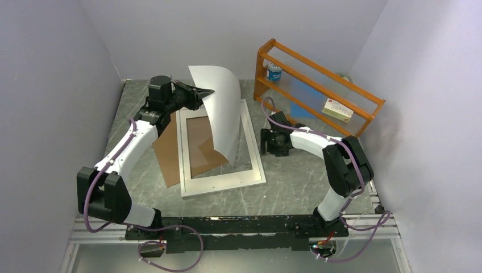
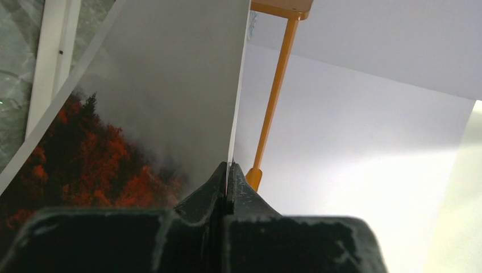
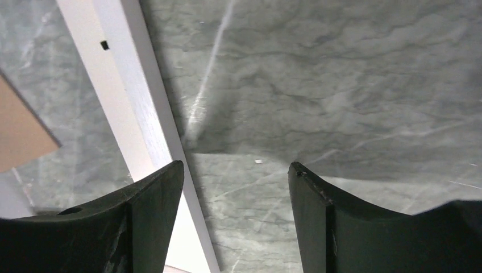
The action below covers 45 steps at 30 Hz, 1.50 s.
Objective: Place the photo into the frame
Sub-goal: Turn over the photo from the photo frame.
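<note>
The photo stands curled over the frame, white back toward the top camera, its lower edge resting inside the frame's opening. My left gripper is shut on the photo's upper left edge. In the left wrist view the print side of the photo shows red foliage fading to grey, pinched edge-on in the left gripper. My right gripper hangs open just right of the frame's right border, low over the table. In the right wrist view the right gripper holds nothing, and the frame runs past its left finger.
A brown backing board lies under the frame's left side and shows through its opening. An orange wooden rack stands at the back right, holding a small can and a box. White walls enclose the grey marble table.
</note>
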Motion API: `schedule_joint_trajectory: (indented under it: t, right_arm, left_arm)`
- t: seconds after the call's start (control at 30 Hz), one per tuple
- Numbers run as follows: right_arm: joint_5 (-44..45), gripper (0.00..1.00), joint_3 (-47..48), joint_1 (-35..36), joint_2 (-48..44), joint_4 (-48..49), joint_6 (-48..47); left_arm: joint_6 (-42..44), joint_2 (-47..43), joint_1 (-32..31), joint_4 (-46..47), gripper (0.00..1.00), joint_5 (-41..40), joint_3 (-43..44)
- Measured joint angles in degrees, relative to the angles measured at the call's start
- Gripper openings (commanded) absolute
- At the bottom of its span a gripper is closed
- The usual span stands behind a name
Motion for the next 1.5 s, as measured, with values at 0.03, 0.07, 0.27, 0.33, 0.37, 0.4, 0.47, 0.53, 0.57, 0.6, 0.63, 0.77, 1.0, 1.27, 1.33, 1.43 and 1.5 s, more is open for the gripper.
schedule_joint_trajectory:
  t: [0.03, 0.07, 0.27, 0.33, 0.37, 0.4, 0.47, 0.53, 0.57, 0.6, 0.63, 0.77, 1.0, 1.27, 1.33, 1.43, 1.5]
  right_arm:
    - [-0.9, 0.73, -0.2, 0.2, -0.1, 0.6, 0.0]
    - [-1.4, 0.73, -0.2, 0.3, -0.2, 0.9, 0.1]
    - [-0.4, 0.74, -0.3, 0.4, -0.2, 1.0, 2.6]
    - [0.8, 0.74, -0.3, 0.4, -0.2, 1.0, 3.6]
    - [1.1, 0.74, -0.3, 0.5, -0.2, 1.0, 4.1]
    - [1.5, 0.74, -0.3, 0.5, -0.2, 0.9, 4.5]
    - [2.1, 0.74, -0.3, 0.5, -0.2, 0.8, 5.1]
    - [2.8, 0.74, -0.3, 0.4, -0.2, 0.7, 5.7]
    - [3.0, 0.74, -0.3, 0.4, -0.2, 0.7, 5.7]
    - [3.1, 0.74, -0.3, 0.4, -0.2, 0.7, 5.9]
    - [3.3, 0.74, -0.3, 0.4, -0.2, 0.7, 6.0]
    - [4.0, 0.74, -0.4, 0.4, -0.2, 0.7, 6.1]
    - [4.1, 0.74, -0.7, 0.4, -0.4, 1.0, 6.1]
    - [4.1, 0.74, -1.5, 0.4, -0.9, 1.9, 6.1]
    - [4.1, 0.74, -1.9, 0.4, -1.2, 2.3, 6.0]
    - [4.5, 0.74, -2.2, 0.4, -1.5, 2.4, 6.0]
    - [4.7, 0.74, -2.4, 0.4, -1.6, 2.4, 5.9]
  left_arm:
    - [-0.3, 0.0, 0.0, 0.3, 0.03, 0.2, -0.3]
    - [-1.0, 0.0, 0.0, 1.0, 0.03, 0.7, -0.9]
    - [-4.1, 0.0, -0.5, 3.6, 0.03, 2.5, -4.2]
    - [-4.4, 0.0, -0.7, 3.6, 0.02, 2.7, -4.6]
    - [-4.4, 0.0, -0.8, 3.6, 0.03, 2.7, -4.9]
    - [-4.5, 0.0, -0.9, 3.6, 0.03, 2.7, -5.2]
    - [-4.5, 0.0, -0.9, 3.7, 0.03, 2.6, -6.4]
    - [-4.3, 0.0, -0.6, 3.1, 0.03, 2.4, -8.1]
    - [-4.0, 0.0, -0.4, 2.4, 0.03, 2.3, -8.8]
    - [-3.3, 0.0, 0.0, 1.6, 0.02, 2.1, -9.7]
    - [-2.7, 0.0, 0.5, 0.9, 0.02, 1.9, -10.5]
    - [1.6, -0.1, 3.3, -1.9, 0.03, 0.2, -14.1]
    - [8.7, -1.1, 5.1, 2.2, 0.03, 1.3, -23.2]
    - [22.6, -0.8, 8.2, 5.7, 0.03, 3.5, -24.2]
    - [26.2, -0.8, 8.9, 5.0, 0.03, 3.6, -23.3]
    - [30.1, -0.7, 9.7, 5.4, 0.03, 4.6, -22.5]
    - [31.9, 0.1, 10.2, 6.9, 0.03, 6.6, -22.5]
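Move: The left hand already grips one edge of the photo, which hangs curled to its right; the frame it is bound for is centred some 12 cm back, straight in line sideways and about 31 cm below. The cardboard lies partly under the frame, roughly 9 cm back and 8 cm left of the hand, at table height, and the wooden rack stands about 27 cm to its right, level with it. From the right hand, low beside the frame, the frame's middle is about 12 cm left and 3 cm back. Keeping its pinch on the photo's left edge, the left hand lowers the photo over the frame, sinking slowly at first and then fast, about 17 cm in all, while easing back some 3 cm. Partway down it swings left about 7 cm towards the frame's left rail, its left side rolling up some 20 degrees so that the photo spreads with its white back up, while the right hand stays open beside the right rail. ##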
